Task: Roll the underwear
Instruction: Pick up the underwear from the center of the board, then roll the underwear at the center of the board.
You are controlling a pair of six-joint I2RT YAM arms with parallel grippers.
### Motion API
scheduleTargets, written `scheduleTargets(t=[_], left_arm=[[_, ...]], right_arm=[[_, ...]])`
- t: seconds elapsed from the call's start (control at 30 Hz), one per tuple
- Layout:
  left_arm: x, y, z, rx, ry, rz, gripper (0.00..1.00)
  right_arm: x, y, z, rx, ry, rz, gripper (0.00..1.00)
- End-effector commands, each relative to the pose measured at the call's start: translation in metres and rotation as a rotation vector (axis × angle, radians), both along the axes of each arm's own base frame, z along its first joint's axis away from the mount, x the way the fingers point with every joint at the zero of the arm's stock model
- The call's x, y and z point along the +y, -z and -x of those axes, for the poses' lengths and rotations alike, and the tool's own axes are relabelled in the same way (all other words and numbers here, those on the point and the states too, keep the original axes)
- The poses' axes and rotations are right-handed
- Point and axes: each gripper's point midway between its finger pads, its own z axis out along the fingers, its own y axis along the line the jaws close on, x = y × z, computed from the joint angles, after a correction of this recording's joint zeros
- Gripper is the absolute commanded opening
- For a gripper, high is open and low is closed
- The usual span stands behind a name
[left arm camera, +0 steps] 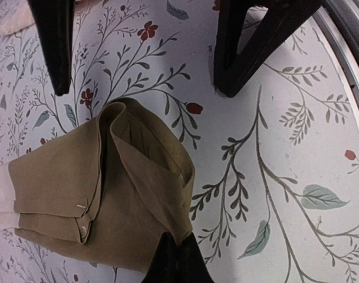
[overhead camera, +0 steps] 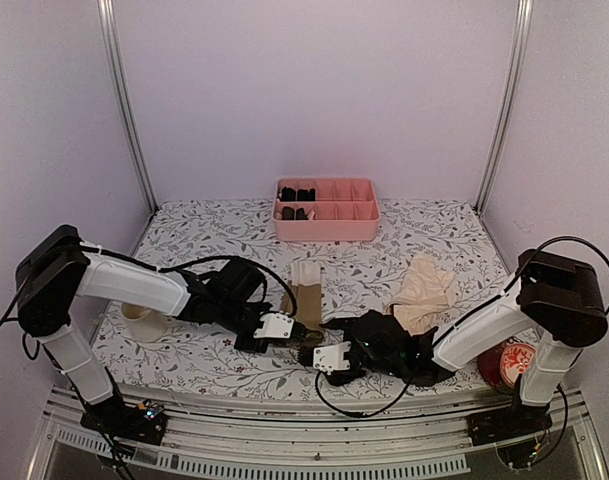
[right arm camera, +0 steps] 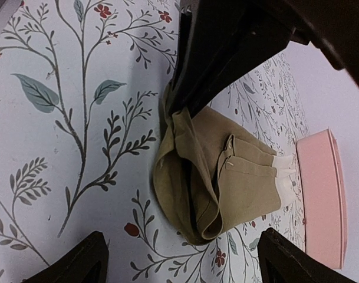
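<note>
An olive-brown underwear (overhead camera: 306,300) with a cream-white end lies partly folded on the floral table, near the front middle. My left gripper (left arm camera: 176,243) is shut on its near olive edge (left arm camera: 108,194). In the right wrist view that dark gripper (right arm camera: 226,53) pinches the fabric's near end, and the olive underwear (right arm camera: 232,171) bulges into loose folds. My right gripper (right arm camera: 185,262) stands open just short of the fold, one finger (right arm camera: 73,262) on each side, touching nothing. A pale peach underwear (overhead camera: 424,288) lies crumpled to the right, apart from both grippers.
A pink compartment tray (overhead camera: 326,228) with small black bundles stands at the back centre. A cream cup (overhead camera: 142,322) sits under the left arm. A red round object (overhead camera: 509,365) is by the right arm's base. The table's front edge runs close in front of both grippers.
</note>
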Motion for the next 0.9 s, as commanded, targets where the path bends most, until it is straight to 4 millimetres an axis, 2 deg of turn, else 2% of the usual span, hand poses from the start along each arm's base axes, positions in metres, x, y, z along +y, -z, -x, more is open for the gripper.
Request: scheduleTargets(t=[0.0,0.17,0.37,0.63,0.77,0.87], left_arm=[[-0.003,-0.012,-0.002,0.018,-0.002,0.033,0.00],[-0.004,-0.017,-0.002,0.026,0.000,0.051,0.00],[-0.004,-0.021,-0.001,0.034,0.002,0.070,0.00],[-0.004,-0.024,0.001,0.045,0.011,0.081,0.01],[-0.003,-0.023,0.001,0.043,0.009,0.078,0.01],[-0.001,-0.020,0.000,0.042,0.006,0.070,0.01]], right_arm=[[-0.001,0.020,-0.004,-0.011,0.023,0.070,0.89],[0.005,0.033,-0.002,-0.007,-0.003,0.102,0.87],[0.010,0.046,-0.001,0.013,-0.011,0.130,0.73],[0.013,0.056,-0.011,-0.001,0.029,0.151,0.62],[0.014,0.058,-0.018,-0.019,0.069,0.159,0.50],[0.014,0.055,-0.018,-0.013,0.077,0.145,0.34]])
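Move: Just ahead and left of the right hand, some 4 cm left, 2 cm forward and 2 cm lower, is the underwear's raised near fold. The left fingers already pinch its left end, so the fold's middle lies about 3 cm to the left hand's right, level with it. From the right hand, the peach cloth is roughly 19 cm right, 11 cm forward and 3 cm lower; the pink box stands some 30 cm straight ahead. Bringing its open fingers over the free right part of the near fold, the right hand slides about 4 cm left and 2.5 cm forward, sinking slightly, and closes them to under half open, one on either side of the cloth. The left hand keeps its pinch on the fold's left end and rises about 1 cm in the second half. ##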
